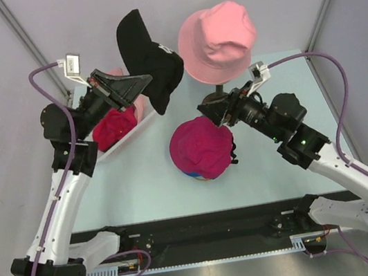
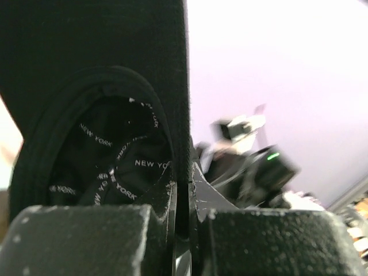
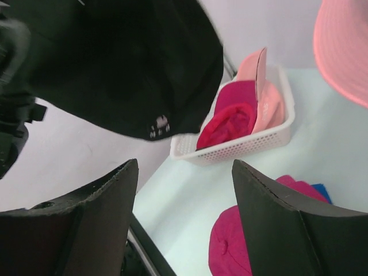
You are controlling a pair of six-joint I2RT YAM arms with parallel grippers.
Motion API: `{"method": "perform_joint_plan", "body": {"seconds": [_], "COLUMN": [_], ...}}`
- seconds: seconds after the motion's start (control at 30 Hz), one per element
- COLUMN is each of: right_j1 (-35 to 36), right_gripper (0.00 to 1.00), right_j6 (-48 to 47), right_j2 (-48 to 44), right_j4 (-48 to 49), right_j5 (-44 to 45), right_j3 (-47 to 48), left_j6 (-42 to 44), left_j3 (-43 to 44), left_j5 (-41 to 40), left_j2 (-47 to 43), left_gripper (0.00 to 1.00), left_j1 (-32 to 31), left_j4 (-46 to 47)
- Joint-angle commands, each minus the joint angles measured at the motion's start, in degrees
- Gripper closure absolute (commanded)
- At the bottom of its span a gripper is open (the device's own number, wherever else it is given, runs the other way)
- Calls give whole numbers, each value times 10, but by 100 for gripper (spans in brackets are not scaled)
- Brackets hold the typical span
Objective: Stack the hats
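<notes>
A black cap [image 1: 150,59] with "New York" lining hangs in the air at the back left. My left gripper [image 1: 143,81] is shut on the rim of its crown, and the cap's inside [image 2: 103,115] fills that wrist view. At the table's middle a magenta cap [image 1: 202,148] lies on top of a blue one [image 1: 193,176]. My right gripper [image 1: 206,110] hovers just behind that pile with nothing between its open fingers [image 3: 185,164]. In its wrist view the black cap [image 3: 126,63] hangs above and the magenta cap [image 3: 241,241] lies below.
A salmon-pink bucket hat [image 1: 217,40] sits on a dark stand [image 1: 219,92] at the back centre. A white slatted basket [image 3: 241,146] at the left holds a magenta cap [image 3: 230,118] and a light-pink cap [image 3: 270,98]. Grey walls close in the back and sides.
</notes>
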Motion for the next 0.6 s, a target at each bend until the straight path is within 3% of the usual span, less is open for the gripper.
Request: {"method": "perform_joint_plan", "body": {"seconds": [0.0, 0.2, 0.37, 0.57], "right_j1": [17, 20, 32, 31], "right_gripper": [28, 27, 26, 26], "right_j6": [5, 5, -39, -59], "right_j2": [20, 20, -17, -4], "right_j4": [70, 95, 122, 128], "right_j5": [12, 24, 82, 80], "right_j3": [-5, -5, -22, -3], "left_j6": [-59, -71, -84, -94], "left_j3": [23, -6, -11, -4], "left_j5": [-105, -183, -191, -188], "left_j2": [-9, -17, -13, 2], "left_gripper": [100, 100, 100, 100], "left_j1": [-64, -131, -146, -173], "left_j4": [96, 126, 129, 119]}}
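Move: The black cap, still pinched by the left fingers, has its middle about 10 cm to the left of the open right hand, some 4 cm ahead and 9 cm higher. From the left hand, the magenta cap on the wire stand lies about 9 cm right, 4 cm back and roughly 29 cm below. The pink hat on the foam head is some 17 cm ahead of the right hand, 4 cm right and about level. The black cap is carried towards the open right hand: the left arm takes it about 4 cm right, as much up and some 3 cm back, its grip kept, rolling some 15 degrees so the hand's left side sinks, and slows late on. The right hand first edges left and slightly down, then eases back right and rises, ending a little higher, tips tilted slightly up, fingers kept wide without visible contact. ##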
